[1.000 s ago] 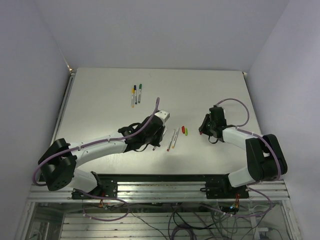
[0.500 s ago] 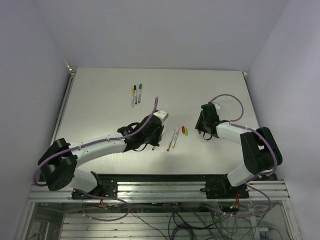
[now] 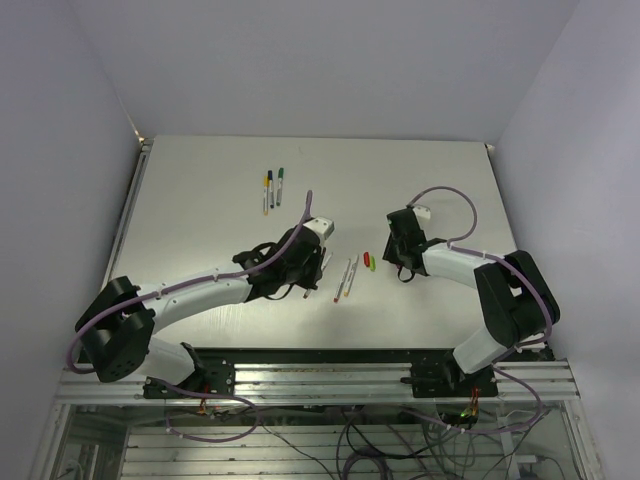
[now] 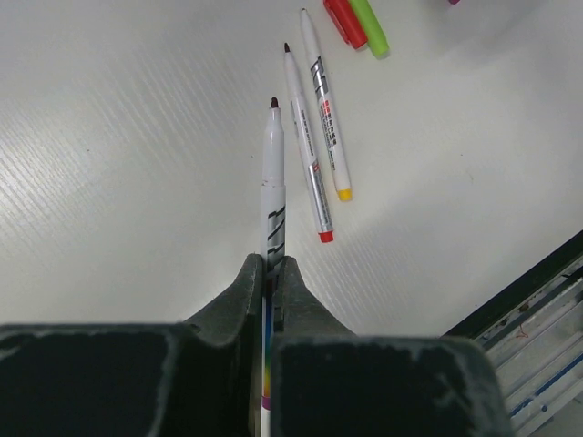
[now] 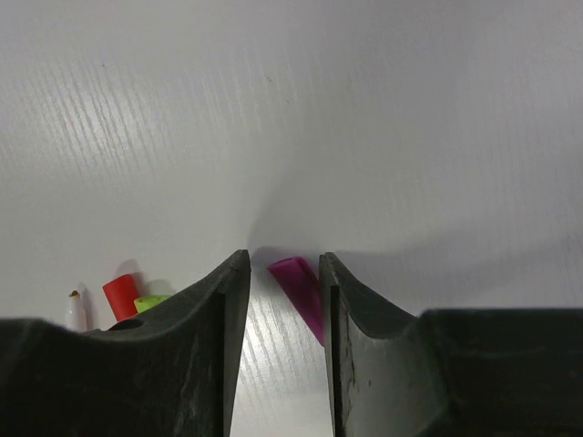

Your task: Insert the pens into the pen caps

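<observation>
My left gripper is shut on a grey-white pen, whose dark tip points forward, clear of the table. Two more uncapped pens lie side by side just ahead of it, one with a red end and one with a yellow end. Beyond them lie a red cap and a green cap. My right gripper is open and low over the table. A magenta cap lies between its fingers, close to the right one.
Three capped pens lie together at the back left of the white table. In the right wrist view the red cap, the green cap and a pen tip show at the lower left. The table's near edge runs close by.
My right gripper has moved left towards the caps and its jaws have spread wider. The left arm has shifted slightly, still holding its pen.
</observation>
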Controlling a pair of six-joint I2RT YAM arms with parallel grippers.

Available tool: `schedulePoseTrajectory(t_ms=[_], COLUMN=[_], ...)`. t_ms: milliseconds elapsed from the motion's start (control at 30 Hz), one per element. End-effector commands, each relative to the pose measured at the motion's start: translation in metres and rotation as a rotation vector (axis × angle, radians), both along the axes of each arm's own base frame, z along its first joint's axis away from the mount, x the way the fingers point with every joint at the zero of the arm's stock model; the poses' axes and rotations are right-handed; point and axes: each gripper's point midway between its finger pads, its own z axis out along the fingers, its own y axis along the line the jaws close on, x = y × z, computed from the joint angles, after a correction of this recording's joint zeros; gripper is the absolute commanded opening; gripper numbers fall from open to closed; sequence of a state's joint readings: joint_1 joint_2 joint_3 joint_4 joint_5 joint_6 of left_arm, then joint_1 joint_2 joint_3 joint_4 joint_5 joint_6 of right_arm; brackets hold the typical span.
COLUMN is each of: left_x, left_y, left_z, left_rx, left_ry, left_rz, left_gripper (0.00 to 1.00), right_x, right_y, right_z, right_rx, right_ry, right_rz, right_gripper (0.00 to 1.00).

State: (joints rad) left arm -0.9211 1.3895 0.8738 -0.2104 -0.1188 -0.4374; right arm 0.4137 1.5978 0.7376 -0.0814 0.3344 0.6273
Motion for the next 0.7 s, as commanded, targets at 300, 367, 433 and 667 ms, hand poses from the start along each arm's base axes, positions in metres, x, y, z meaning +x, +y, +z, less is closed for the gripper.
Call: schedulePoseTrajectory(t_ms=[300,367,433,667], left_x=[0.001,0.001,0.001,0.001], left_y=[-0.005,-0.005,-0.004,-0.005], left_z=[0.005,0.005,0.005,0.002], left_rx=[-0.047,-0.050,-0.048,-0.050], left_ry=[-0.001,-0.001,0.000,0.007], left_rz=[-0.023,-0.024,-0.022,-0.023], left_gripper=[0.07,0.07,0.07,0.07], right_x=[-0.073,-0.075,-0.078,-0.079], right_y=[-0.029,-0.029,-0.029,-0.022], right_z=[-0.049,-0.052,-0.054,-0.056], right_rx=[-0.133,-0.134,-0.135,-0.121], right_ry=[0.306,0.319,0.332,0.356], right_rz=[0.031,0.035,0.042,0.081], right_gripper=[0.33,0.28,0.21,0.00])
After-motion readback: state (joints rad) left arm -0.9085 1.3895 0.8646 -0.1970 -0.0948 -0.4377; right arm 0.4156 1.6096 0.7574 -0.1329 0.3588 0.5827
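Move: The purple cap lies between the right hand's open fingertips, its middle about 1 cm back and 1 cm right of the hand point and hardly below it. The green cap is roughly 6 cm left, level fore and aft; the red cap about 7 cm left and 1 cm ahead; the yellow-ended pen some 11 cm left and 4 cm back. From the left hand, the purple cap is some 9 cm ahead, 20 cm right and 10 cm lower. The purple cap is pinched where it lies on the table: the right hand, fingers still pointing down and forward, eases about 1 cm to the right and slightly back to centre on it, tips by barely 5 degrees, and closes its part-open fingers onto the cap's sides. The left hand stays in place, still holding its pen tip-outward. ##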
